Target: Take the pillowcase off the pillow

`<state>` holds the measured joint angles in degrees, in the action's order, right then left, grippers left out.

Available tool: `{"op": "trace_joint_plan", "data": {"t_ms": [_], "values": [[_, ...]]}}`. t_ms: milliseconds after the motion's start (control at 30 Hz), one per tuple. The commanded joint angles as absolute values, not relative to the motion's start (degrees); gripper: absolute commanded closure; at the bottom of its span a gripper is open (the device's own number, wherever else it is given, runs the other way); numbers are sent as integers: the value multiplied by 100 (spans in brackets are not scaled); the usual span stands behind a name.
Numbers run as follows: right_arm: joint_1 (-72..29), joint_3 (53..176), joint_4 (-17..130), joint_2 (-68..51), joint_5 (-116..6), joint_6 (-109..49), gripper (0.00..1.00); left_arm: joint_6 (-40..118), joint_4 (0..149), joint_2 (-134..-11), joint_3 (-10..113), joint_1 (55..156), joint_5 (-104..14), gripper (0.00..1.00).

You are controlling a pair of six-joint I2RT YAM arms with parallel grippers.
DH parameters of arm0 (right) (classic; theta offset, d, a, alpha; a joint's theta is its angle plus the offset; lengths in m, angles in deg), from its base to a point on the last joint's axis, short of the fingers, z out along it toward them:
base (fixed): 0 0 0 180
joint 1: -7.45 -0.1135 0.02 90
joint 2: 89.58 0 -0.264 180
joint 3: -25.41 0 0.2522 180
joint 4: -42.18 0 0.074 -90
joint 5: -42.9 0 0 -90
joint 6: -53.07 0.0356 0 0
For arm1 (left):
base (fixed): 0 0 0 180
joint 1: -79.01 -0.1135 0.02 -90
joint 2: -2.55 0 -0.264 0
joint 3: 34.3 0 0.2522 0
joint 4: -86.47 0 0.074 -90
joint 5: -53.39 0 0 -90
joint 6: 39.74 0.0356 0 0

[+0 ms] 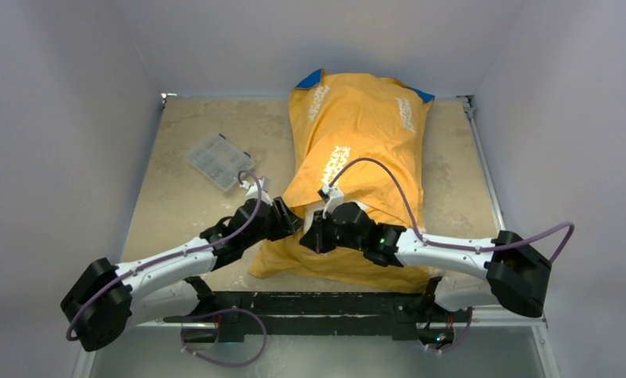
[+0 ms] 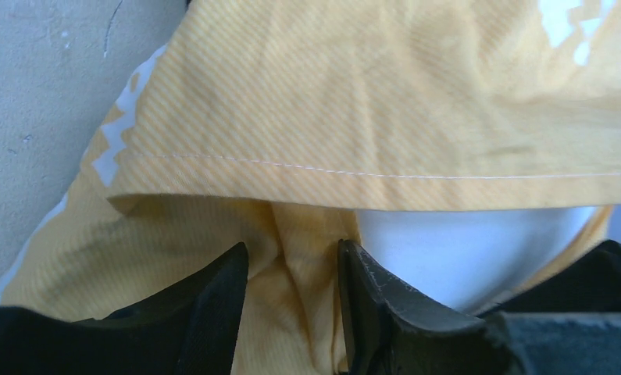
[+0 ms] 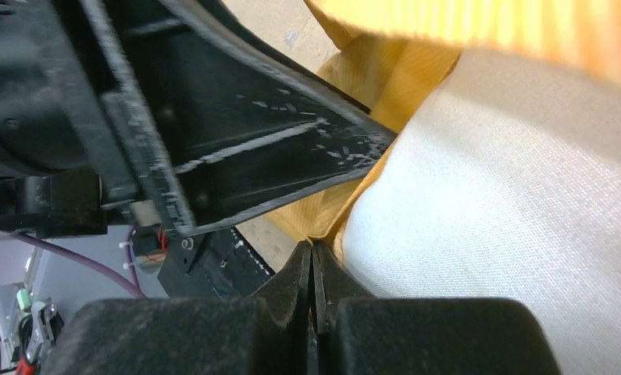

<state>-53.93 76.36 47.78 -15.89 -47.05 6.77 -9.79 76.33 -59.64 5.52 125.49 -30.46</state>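
Note:
The orange-yellow pillowcase [image 1: 357, 134] with white lettering lies down the middle of the table and covers the pillow, which is mostly hidden in the top view. Both grippers are at its near open end. My left gripper [image 1: 287, 220] is open, and its fingers stand either side of a fold of the pillowcase [image 2: 369, 94] just below the stitched hem [image 2: 291, 297]. The white pillow [image 2: 463, 250] shows inside the opening. My right gripper [image 1: 313, 235] is shut on the pillowcase edge [image 3: 312, 248], pinching the orange fabric [image 3: 385, 70] beside the white pillow [image 3: 510, 195].
A clear plastic organiser box [image 1: 219, 161] sits on the beige table [image 1: 183, 205] to the left of the pillowcase. White walls close in the back and both sides. The black base rail [image 1: 317, 307] runs along the near edge. The left gripper's finger [image 3: 252, 156] is close to the right gripper.

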Motion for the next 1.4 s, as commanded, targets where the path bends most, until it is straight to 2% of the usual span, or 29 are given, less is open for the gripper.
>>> {"op": "trace_joint_plan", "data": {"t_ms": [0, 267, 433, 500, 633, 733, 900, 1000, 1367], "values": [[-5423, 7582, 4699, -1665, -4694, 498, 98, -1241, 7883, -5372, 467, 12547, -3035, 55], [-5426, 7618, 4651, -1584, -4662, 455, 98, -1245, 8108, -5943, 472, 12607, -3351, 55], [-5418, 7729, 4802, -1668, -4491, 455, 97, -1197, 7950, -5910, 242, 12777, -3172, 59], [-5424, 7821, 4973, -1724, -4345, 495, 97, -1229, 7912, -5772, 18, 12779, -3147, 66], [-5422, 8094, 5399, -1915, -3932, 764, 93, -1269, 7967, -5652, -234, 12833, -3244, 91], [-5422, 8497, 5828, -2093, -3602, 906, 87, -1212, 7950, -5635, -318, 12879, -3256, 100], [-5424, 9285, 6556, -2093, -3262, 930, 66, -1111, 7916, -5557, -313, 12922, -3244, 100], [-5422, 9609, 6945, -1771, -3252, 913, 57, -1049, 7846, -5524, -234, 12953, -3186, 100], [-5669, 10228, 8406, -496, -2960, 1467, 53, -968, 7588, -5350, -113, 13197, -2771, 100]]}}
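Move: The lower edge of the pillowcase opening, held by my right hand, has its free stretch about 2 cm behind and 2 cm below my open left fingers, some 3 cm ahead and 1 cm left of my right. From my left hand, the upper flap's hem is roughly 5 cm straight ahead, the bare pillow patch 3 cm ahead and 5 cm right, and the case's loose corner 11 cm back and 11 cm left, near the table. I bob my left hand up about 3 cm and down again, then draw it back some 3 cm and slightly down while its fingers shut, pinching the edge just beyond my right fingertips. Then my right hand opens, lets go, arcs up about 10 cm and forward, and drops again beside my left fingertips, ending about 3 cm farther forward, open, rolled with its left side lower and turned slightly clockwise. ##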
